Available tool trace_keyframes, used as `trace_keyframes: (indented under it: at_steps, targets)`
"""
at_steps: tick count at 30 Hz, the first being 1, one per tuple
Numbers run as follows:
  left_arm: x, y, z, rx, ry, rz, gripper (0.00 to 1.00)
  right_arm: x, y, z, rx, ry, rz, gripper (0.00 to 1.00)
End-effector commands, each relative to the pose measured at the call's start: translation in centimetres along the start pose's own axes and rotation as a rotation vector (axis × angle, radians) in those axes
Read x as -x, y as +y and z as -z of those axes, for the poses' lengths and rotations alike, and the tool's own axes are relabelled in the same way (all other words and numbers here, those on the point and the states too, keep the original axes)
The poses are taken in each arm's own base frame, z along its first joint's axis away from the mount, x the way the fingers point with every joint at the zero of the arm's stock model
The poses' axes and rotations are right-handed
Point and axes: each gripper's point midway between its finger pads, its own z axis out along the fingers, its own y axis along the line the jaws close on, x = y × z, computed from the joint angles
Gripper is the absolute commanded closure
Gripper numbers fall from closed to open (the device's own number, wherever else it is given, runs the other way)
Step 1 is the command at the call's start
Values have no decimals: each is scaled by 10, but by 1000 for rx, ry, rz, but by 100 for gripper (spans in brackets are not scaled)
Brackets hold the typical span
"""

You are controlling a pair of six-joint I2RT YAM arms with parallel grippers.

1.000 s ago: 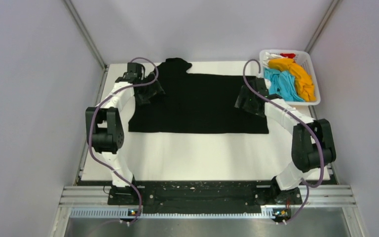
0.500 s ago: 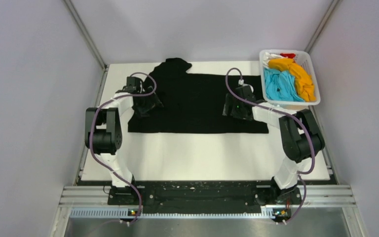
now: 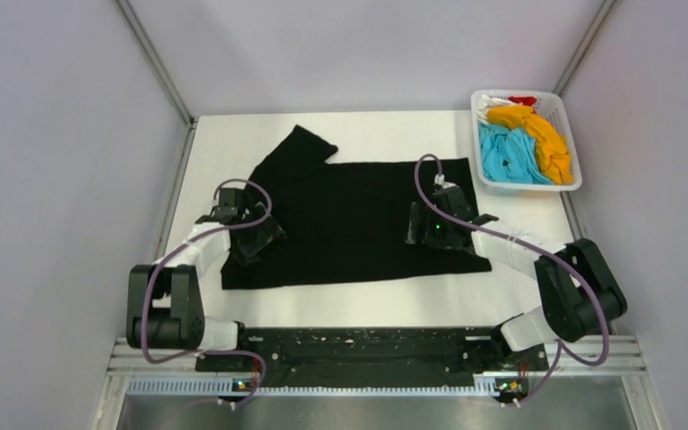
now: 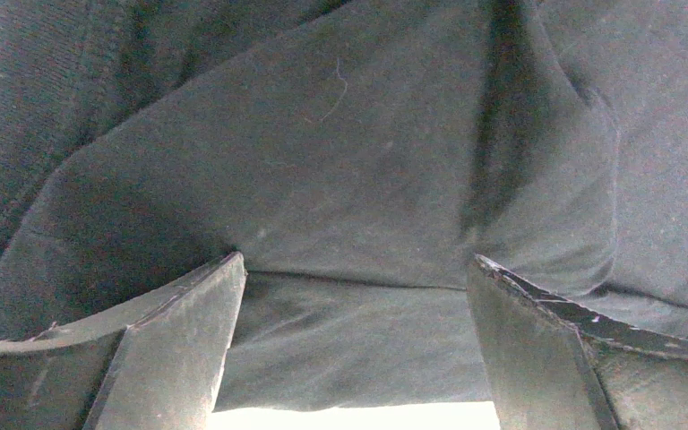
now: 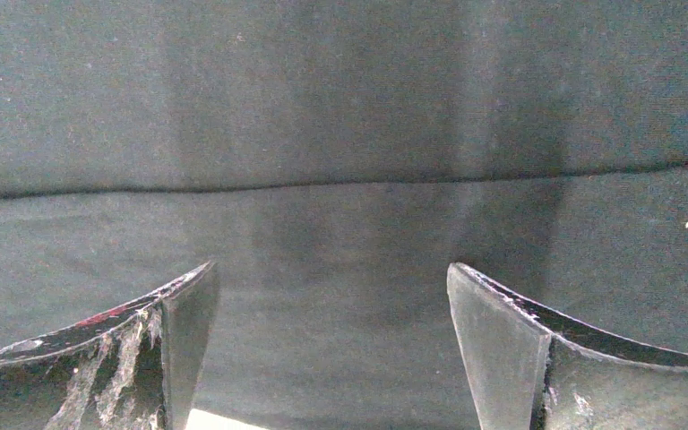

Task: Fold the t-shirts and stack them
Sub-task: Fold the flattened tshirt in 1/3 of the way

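Note:
The large black t-shirt (image 3: 349, 215) lies flat on the white table, one sleeve pointing to the far left. My left gripper (image 3: 253, 244) is over its left near part, my right gripper (image 3: 425, 231) over its right near part. In the left wrist view the gripper (image 4: 354, 269) is open, with black cloth (image 4: 367, 134) and a fold edge between the fingertips. In the right wrist view the gripper (image 5: 331, 269) is open over flat black cloth (image 5: 340, 107) with a seam line. The orange (image 3: 546, 139), sky-blue (image 3: 511, 157), red (image 3: 524, 100) and white (image 3: 494, 101) shirts lie crumpled in the basket.
The white plastic basket (image 3: 575, 185) stands at the far right corner of the table. Grey walls close in the left, right and back. A strip of white table (image 3: 358, 300) shows between the shirt's near hem and the arm bases.
Both grippers have moved toward the near edge, and the black shirt has slid with them, away from the back of the table. Its left side now sits nearer than before and the sleeve is stretched out.

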Motion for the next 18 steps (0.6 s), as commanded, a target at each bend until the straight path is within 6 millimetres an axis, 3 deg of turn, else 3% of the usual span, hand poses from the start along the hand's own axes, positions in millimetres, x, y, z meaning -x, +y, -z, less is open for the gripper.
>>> trace_keyframes:
  at_steps: [1,5,8,10,14,18]
  targets:
    - [-38,45,19,147,53,76,1,-95,-24,28,-81,304,-45,4]
    - [-41,52,32,163,32,78,1,-98,-19,39,-61,306,-52,4]
    - [-33,46,44,155,1,70,1,-78,-12,44,-50,248,-34,4]
    - [-21,35,51,119,-38,49,1,-54,-4,47,-43,177,-22,3]
    - [27,-7,67,8,-166,3,1,11,10,55,-69,-18,-37,1]
    - [81,-60,76,-128,-279,-62,1,65,2,62,-177,-204,-45,1]
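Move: Both open grippers already have their tips down on the partly folded black t-shirt. Its middle is about 30 cm to the right and 7 cm ahead of the left hand, and about 27 cm to the left and 4 cm ahead of the right hand. The far sleeve stands out some 31 cm ahead and 14 cm right of the left hand; the laundry basket is about 30 cm ahead and 26 cm right of the right hand. Both arms go on drawing back together towards the base, still with wide-open fingers whose tips drag the t-shirt along the table for about 6 cm, slowing as they come and the fingers turning slightly steeper. Then they turn around and lift off the cloth, swinging up and forward over the shirt with the fingers still open, the left one higher (about 6 cm up) than the right and regaining more of its way forward. ##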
